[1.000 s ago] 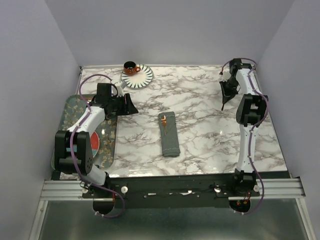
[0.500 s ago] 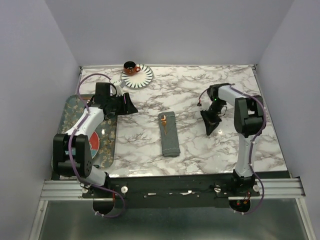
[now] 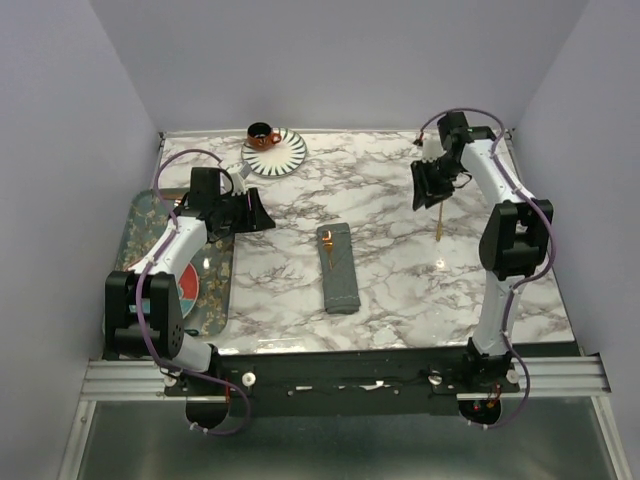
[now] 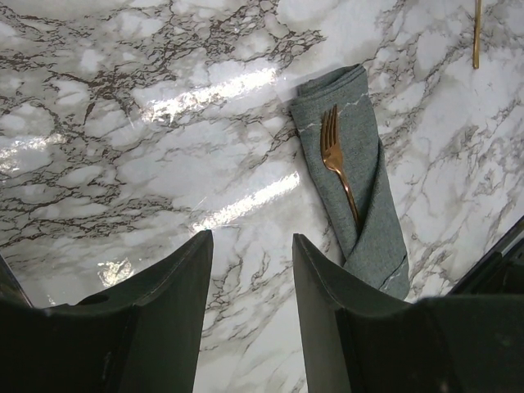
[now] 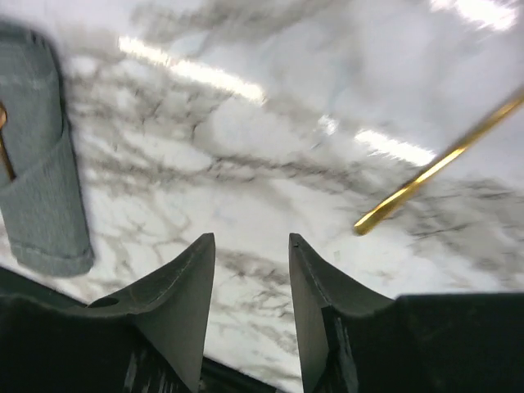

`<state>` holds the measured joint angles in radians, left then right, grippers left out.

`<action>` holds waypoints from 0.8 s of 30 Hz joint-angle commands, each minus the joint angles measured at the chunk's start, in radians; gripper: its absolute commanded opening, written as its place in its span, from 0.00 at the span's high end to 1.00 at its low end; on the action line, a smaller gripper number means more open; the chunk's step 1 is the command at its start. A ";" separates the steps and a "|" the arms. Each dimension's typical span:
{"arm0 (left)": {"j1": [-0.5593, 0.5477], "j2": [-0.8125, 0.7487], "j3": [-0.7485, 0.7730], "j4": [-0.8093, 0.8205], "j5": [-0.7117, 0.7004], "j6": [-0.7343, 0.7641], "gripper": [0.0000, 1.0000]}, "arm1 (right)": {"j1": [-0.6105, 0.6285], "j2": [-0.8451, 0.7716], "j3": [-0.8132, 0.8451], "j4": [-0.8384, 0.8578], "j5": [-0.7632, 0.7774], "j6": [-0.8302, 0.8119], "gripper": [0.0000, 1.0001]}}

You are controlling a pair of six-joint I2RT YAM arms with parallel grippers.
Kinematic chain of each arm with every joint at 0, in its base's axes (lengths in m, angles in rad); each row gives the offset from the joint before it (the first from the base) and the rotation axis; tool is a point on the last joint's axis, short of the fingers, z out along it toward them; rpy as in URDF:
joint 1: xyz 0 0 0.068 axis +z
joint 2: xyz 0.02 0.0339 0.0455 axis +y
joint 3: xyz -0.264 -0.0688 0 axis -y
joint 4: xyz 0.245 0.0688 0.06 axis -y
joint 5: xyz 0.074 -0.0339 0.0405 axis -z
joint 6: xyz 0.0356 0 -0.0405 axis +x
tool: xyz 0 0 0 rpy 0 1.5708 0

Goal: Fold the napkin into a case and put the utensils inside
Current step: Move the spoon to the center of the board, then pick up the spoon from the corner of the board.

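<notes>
The napkin lies folded as a narrow grey case (image 3: 339,270) mid-table, also in the left wrist view (image 4: 360,180) and at the left edge of the right wrist view (image 5: 41,180). A gold fork (image 3: 328,247) (image 4: 337,164) rests in its fold, head sticking out. A second gold utensil (image 3: 440,224) (image 5: 434,170) (image 4: 476,33) lies bare on the marble, right of the case. My right gripper (image 3: 428,192) (image 5: 250,246) hovers open just beyond it, nothing between its fingers. My left gripper (image 3: 262,216) (image 4: 250,246) is open and empty, left of the case.
An orange cup on a striped saucer (image 3: 277,152) stands at the far left edge. A patterned tray (image 3: 150,230) with a red-centred plate (image 3: 190,285) lies along the left side under the left arm. Walls enclose the table on three sides.
The right arm swung in toward mid-table. Its jaws have opened, and a gold utensil now lies on the marble below it. The left arm has stayed put.
</notes>
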<state>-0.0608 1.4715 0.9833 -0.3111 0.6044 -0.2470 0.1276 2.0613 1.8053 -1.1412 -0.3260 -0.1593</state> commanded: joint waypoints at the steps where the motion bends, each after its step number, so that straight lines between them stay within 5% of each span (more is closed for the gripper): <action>1: 0.006 -0.008 0.023 -0.006 0.024 0.009 0.47 | -0.097 0.153 0.240 0.003 0.117 0.044 0.51; 24: 0.006 0.023 0.044 -0.040 0.012 0.020 0.47 | -0.190 0.424 0.468 -0.012 0.174 0.087 0.54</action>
<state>-0.0608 1.4780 0.9916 -0.3397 0.6044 -0.2386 -0.0608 2.4519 2.2524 -1.1309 -0.1684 -0.0937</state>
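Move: The spoon lies bowl outward, its middle about 8 cm ahead of the right hand, 8 cm to its right and 8 cm below. The folded napkin is roughly 27 cm to that hand's left and 11 cm back, the fork on it some 29 cm left and 5 cm back, both about 8 cm below. From the left hand, the spoon is some 58 cm right, 11 cm ahead and 12 cm lower. The half-open right hand swings about 10 cm forward and 10 right, sinking some 5 over the spoon's neck. ##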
